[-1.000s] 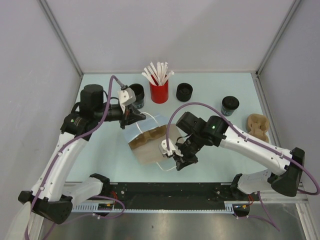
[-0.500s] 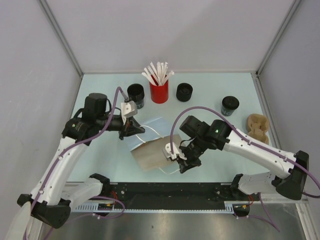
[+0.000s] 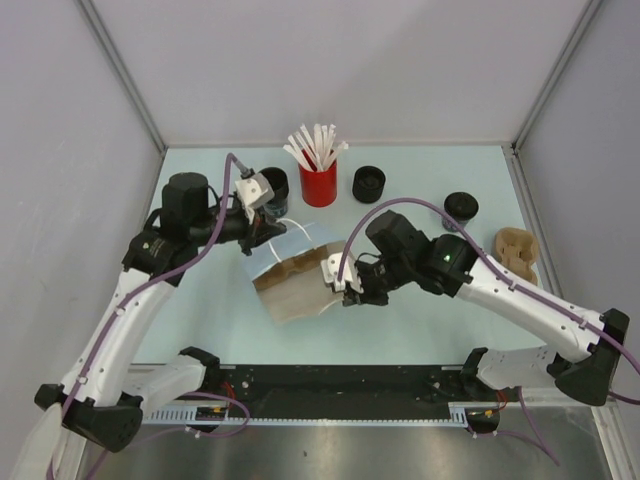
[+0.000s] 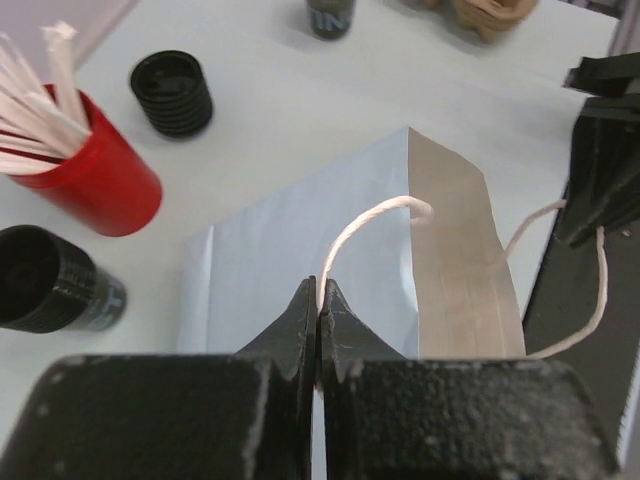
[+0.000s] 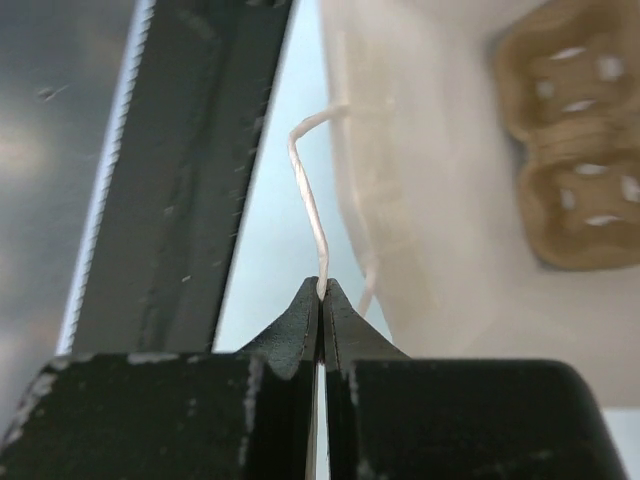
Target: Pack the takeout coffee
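Observation:
A paper bag (image 3: 290,275) with a pale blue face (image 4: 300,250) and tan sides sits mid-table, held up between both arms. My left gripper (image 3: 268,226) (image 4: 319,298) is shut on one white string handle (image 4: 360,225). My right gripper (image 3: 352,291) (image 5: 321,290) is shut on the other handle (image 5: 305,190) at the bag's near right side (image 5: 430,220). Three black takeout coffee cups stand at the back: one (image 3: 272,183) (image 4: 50,285) just behind my left gripper, one (image 3: 369,183) (image 4: 172,93) in the middle, one (image 3: 460,206) (image 4: 330,14) to the right.
A red cup of white sticks (image 3: 318,180) (image 4: 95,180) stands between the left and middle black cups. A tan two-hole cardboard tray (image 3: 515,252) (image 5: 580,150) lies at the right edge. Grey walls close in the table on three sides.
The left gripper dipped toward the front with its handle, then rose back. The right gripper moved slightly back and up at the bag's near right side. The bag flattened, then stood open again.

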{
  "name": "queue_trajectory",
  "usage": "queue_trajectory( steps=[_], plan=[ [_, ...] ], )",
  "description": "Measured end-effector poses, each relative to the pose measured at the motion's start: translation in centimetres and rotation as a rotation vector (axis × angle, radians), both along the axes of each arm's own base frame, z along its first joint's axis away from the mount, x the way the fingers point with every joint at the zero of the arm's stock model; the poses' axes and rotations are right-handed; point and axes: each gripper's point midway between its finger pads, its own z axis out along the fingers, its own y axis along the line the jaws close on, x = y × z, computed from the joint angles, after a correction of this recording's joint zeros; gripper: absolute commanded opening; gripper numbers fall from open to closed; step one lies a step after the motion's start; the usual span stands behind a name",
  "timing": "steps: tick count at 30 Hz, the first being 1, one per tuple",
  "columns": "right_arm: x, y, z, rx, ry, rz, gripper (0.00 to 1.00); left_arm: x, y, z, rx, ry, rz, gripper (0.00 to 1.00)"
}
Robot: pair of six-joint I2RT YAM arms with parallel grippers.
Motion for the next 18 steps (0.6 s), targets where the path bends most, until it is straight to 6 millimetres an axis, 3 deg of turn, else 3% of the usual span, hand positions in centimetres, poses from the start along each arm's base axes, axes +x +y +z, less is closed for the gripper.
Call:
queue_trajectory(
  steps=[3, 5, 7, 11, 18],
  plan=[
    [2.2, 0.9, 2.3, 0.063, -0.055, -0.066, 0.02, 2.0, 0.5, 0.5, -0.011, -0.009, 0.086, 0.0],
    [3.6, 1.6, 4.2, 0.113, -0.087, -0.102, 0.14, 3.4, 1.2, 0.7, -0.022, -0.004, 0.147, 0.0],
    [4.6, 2.3, 5.8, 0.155, -0.108, -0.129, 0.17, 4.7, 2.3, 0.8, -0.035, 0.002, 0.213, 0.0],
    [6.5, 3.5, 7.9, 0.207, -0.129, -0.184, 0.45, 6.3, 3.8, 1.6, -0.064, -0.008, 0.303, 0.0],
    [10.1, 4.8, 10.5, 0.261, -0.118, -0.304, 0.82, 8.3, 5.6, 1.9, -0.092, -0.002, 0.427, 0.0]
  ],
)
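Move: Both hands already pinch the paper bag's handles. The bag, tipped with its mouth towards the robot, has its middle about 6 cm right of the left hand, 3 cm back and 14 below; from the right hand it is roughly 11 cm left, 11 ahead and 6 below. Some 25 cm below the left hand's height, the black cups stand about 20 cm ahead and 3 left, the red straw holder 21 ahead and 10 right. Forward and to the left, the left hand carries its handle about 10 cm towards the black cups, turning some 25 degrees counter-clockwise with its fingers kept shut. The right hand rises and goes forward about 10 cm each, drifting left and turning clockwise with its left side lifting, and on the way opens its fingers wide to let go of the near handle. ##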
